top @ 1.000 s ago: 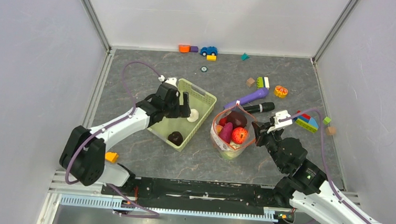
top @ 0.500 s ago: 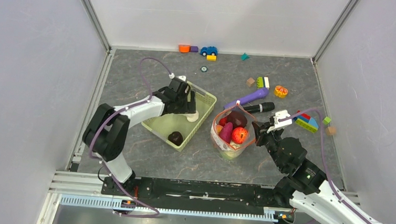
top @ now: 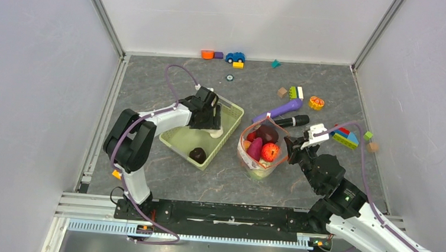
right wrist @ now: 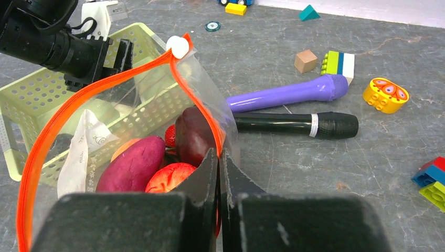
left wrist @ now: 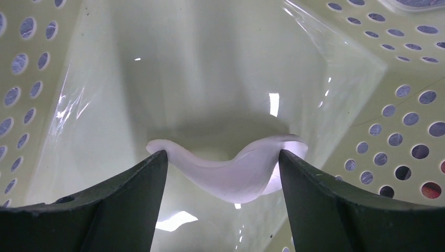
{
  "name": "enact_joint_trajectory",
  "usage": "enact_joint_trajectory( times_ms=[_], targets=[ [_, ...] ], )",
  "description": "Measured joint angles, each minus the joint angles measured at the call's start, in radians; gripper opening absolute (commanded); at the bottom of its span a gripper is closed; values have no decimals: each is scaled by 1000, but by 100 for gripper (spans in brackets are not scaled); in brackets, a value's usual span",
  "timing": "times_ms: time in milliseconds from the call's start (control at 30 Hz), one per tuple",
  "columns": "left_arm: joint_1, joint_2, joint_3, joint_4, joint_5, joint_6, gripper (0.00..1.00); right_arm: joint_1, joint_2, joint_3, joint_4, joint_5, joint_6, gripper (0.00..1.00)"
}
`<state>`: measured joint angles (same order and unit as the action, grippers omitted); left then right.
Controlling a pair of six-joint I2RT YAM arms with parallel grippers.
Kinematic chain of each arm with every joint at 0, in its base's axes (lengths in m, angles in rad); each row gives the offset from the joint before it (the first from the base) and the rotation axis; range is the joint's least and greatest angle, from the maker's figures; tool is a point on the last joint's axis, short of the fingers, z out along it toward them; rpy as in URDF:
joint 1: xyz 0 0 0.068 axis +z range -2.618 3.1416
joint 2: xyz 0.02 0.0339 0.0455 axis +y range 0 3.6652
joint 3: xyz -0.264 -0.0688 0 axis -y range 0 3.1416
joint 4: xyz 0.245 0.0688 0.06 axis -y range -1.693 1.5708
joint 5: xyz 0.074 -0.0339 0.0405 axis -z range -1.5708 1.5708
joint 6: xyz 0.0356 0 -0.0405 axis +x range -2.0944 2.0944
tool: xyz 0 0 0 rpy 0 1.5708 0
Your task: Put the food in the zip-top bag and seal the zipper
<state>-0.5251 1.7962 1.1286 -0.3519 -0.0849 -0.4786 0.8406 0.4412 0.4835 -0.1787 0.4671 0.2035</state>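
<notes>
The clear zip-top bag (top: pixel 259 149) stands open right of the light-green basket (top: pixel 229 107). My right gripper (right wrist: pixel 219 155) is shut on its rim at the orange-red zipper (right wrist: pixel 78 110). Food inside it includes a purple sweet potato (right wrist: pixel 131 165), a red apple (right wrist: pixel 170 178) and a dark purple piece (right wrist: pixel 194 136). My left gripper (left wrist: pixel 223 153) reaches into the basket, and both fingers touch the ends of the white mushroom-like piece (left wrist: pixel 231 173) lying on the basket floor. A dark piece (top: pixel 197 154) lies at the basket's near end.
Behind the bag lie a purple cylinder (top: pixel 278 111) and a black one (top: pixel 292 120). A yellow toy block with orange shapes, other coloured blocks (top: pixel 345 136) and a toy car (top: pixel 235 57) are scattered at the right and back.
My left gripper moved right and down into the basket and narrowed its jaws onto the white piece. The right arm and the bag stayed still.
</notes>
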Motion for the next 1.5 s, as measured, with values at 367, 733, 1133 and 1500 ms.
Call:
enact_joint_trajectory(
  times_ms=[367,733,1133,1500],
  targets=[
    [0,18,3,-14,-19,2,43,0,8,0,2,11,0,2],
    [0,27,13,-17,-19,0,2,0,8,0,2,24,0,3],
    [-1,-23,-8,-18,-20,-1,2,0,12,0,3,32,0,2],
    [-5,-394,-126,50,-18,-2,2,0,11,-2,5,33,0,3]
  ],
)
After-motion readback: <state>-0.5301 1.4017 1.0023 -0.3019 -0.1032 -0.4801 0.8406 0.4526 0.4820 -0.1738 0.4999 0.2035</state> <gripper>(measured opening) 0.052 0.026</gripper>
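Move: The white mushroom lies on the basket floor right between the left hand's open fingertips, roughly 1 cm below its hand point. From that hand the dark round fruit is some 9 cm back and 6 cm to the left, the open bag of food about 9 cm back and 16 cm to the right, and the purple microphone 8 cm ahead and 20 cm right. From the right hand the mushroom is some 12 cm ahead, 22 cm left and 20 cm below. The white mushroom gets pinched by the left fingers, which settle under 1 cm lower into the basket and close almost fully on it, then raise it about 10 cm straight up off the floor, the fingertips tilting some 15 degrees forward and up. The right hand stays where it is, still gripping the bag's orange zipper edge. ##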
